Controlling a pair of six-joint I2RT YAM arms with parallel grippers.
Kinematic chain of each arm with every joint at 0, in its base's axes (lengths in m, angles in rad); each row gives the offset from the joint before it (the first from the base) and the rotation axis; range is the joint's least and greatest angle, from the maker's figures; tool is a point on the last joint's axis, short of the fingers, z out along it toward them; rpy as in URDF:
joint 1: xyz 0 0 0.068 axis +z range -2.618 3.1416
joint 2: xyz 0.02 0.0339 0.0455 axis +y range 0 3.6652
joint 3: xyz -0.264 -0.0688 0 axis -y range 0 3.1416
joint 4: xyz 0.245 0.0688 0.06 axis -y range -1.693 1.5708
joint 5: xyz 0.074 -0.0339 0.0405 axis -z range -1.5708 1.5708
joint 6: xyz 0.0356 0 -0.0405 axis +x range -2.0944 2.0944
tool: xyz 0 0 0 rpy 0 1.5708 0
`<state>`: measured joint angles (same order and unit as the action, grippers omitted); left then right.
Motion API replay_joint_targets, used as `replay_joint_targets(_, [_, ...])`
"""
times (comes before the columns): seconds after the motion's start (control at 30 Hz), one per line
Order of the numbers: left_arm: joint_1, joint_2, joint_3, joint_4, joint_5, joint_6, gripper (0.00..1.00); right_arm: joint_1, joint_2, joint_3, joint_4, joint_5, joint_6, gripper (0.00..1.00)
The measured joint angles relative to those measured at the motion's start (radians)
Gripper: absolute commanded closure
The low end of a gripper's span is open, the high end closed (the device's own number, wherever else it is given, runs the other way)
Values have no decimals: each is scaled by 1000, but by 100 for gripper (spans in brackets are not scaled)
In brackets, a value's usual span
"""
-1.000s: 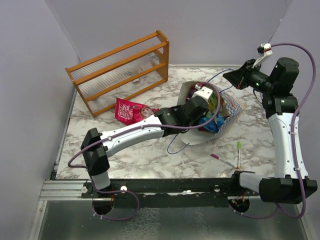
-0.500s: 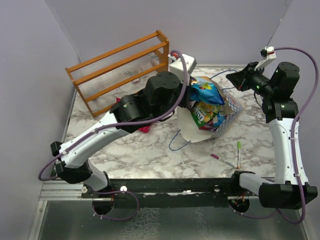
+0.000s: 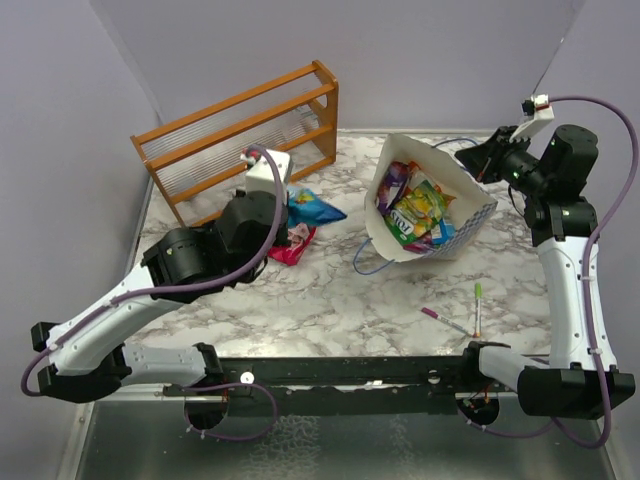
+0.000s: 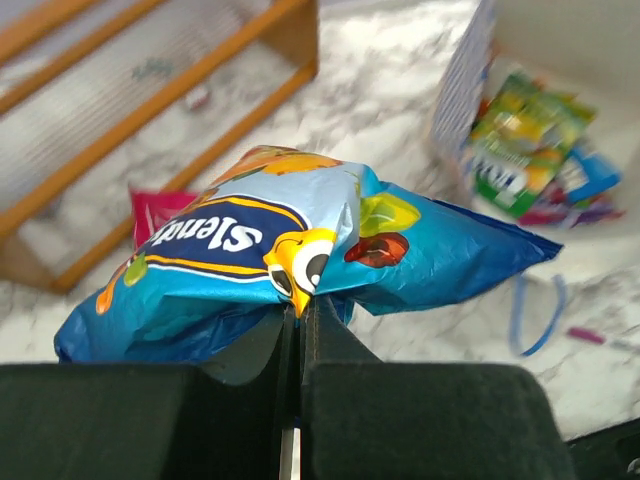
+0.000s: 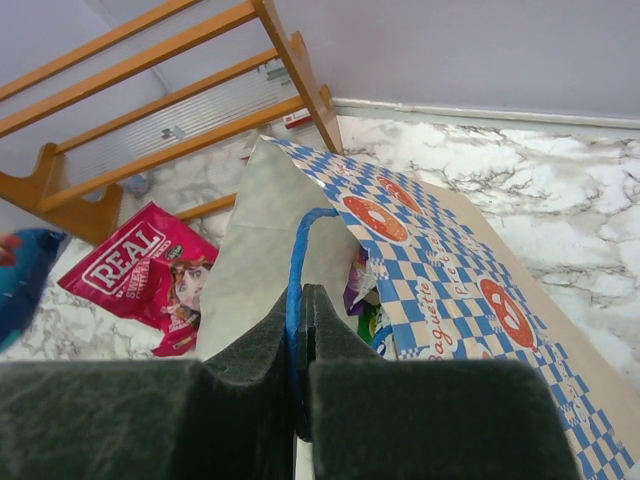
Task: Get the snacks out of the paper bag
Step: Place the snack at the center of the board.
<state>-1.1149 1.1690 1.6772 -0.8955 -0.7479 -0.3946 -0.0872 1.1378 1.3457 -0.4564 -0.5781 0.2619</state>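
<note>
My left gripper [image 3: 291,204] [image 4: 300,306] is shut on the edge of a blue snack packet [image 3: 312,208] [image 4: 250,250]. It holds the packet above the table, left of the paper bag [image 3: 472,216] [image 5: 455,290] and over a red packet [image 3: 290,246] [image 5: 140,265] that lies flat on the marble. My right gripper [image 3: 472,160] [image 5: 303,300] is shut on the bag's blue cord handle [image 5: 296,250] and holds that side of the bag up. The bag's mouth faces left. Several green, purple and blue snacks [image 3: 415,210] [image 4: 525,140] lie inside it.
A wooden rack [image 3: 240,135] stands at the back left. A pink marker pen [image 3: 443,320] and a green one [image 3: 478,305] lie near the front right. The bag's other blue handle [image 3: 362,266] trails on the marble in front of its mouth.
My left arm drew out of the bag with the blue packet and swung left, toward the red packet. The bag's mouth now stands open and uncovered. The right gripper kept its hold.
</note>
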Motion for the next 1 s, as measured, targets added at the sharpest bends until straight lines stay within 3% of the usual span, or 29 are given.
replay_joint_targets(0.17, [6, -107, -314, -71, -11, -151, 100, 0, -1, 0, -4, 5, 0, 99])
replay_joint_targets(0.33, [26, -110, -547, -97, 46, -263, 100, 0, -1, 10, -16, 4, 0, 99])
replay_joint_targets(0.6, [217, -71, -673, -59, 142, -297, 100, 0, -16, 24, -18, 4, 0, 99])
replay_joint_targets(0.83, [338, -74, -686, -42, 124, -288, 99, 0, -20, 24, -19, 4, -1, 99])
replay_joint_targets(0.9, [356, -89, -714, -18, 105, -289, 79, 0, -20, 24, -19, 4, 0, 99])
replay_joint_targets(0.97, [371, -110, -758, 5, 97, -290, 50, 0, -20, 24, -19, 3, 0, 99])
replay_joint_targets(1.0, [376, -121, -780, 17, 97, -294, 41, 0, -20, 24, -19, 2, 0, 99])
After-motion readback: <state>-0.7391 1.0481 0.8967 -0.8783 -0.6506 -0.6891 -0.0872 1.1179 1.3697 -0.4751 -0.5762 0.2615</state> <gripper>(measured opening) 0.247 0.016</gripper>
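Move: My left hand already holds the blue snack high up. The bare board where it is going lies about 31 cm below, some 9 cm to my left and nearly level with me in reach. The red snack lies beyond that spot, about 12 cm ahead of my hand and 5 cm left. The paper bag stands some 28 cm to my right and 12 cm ahead. From my right hand, the bare spot is roughly 42 cm left, 11 cm back and 28 cm below. I drop my left hand fast with the blue snack pinched, about 26 cm down towards the bare board on the near side of the red snack. As the drop eases I swing some 12 cm left overall, tipping my fingers further down and turning about 25 degrees counter-clockwise. At the very end, low over the board, I open my fingers part way to let go of the snack. ##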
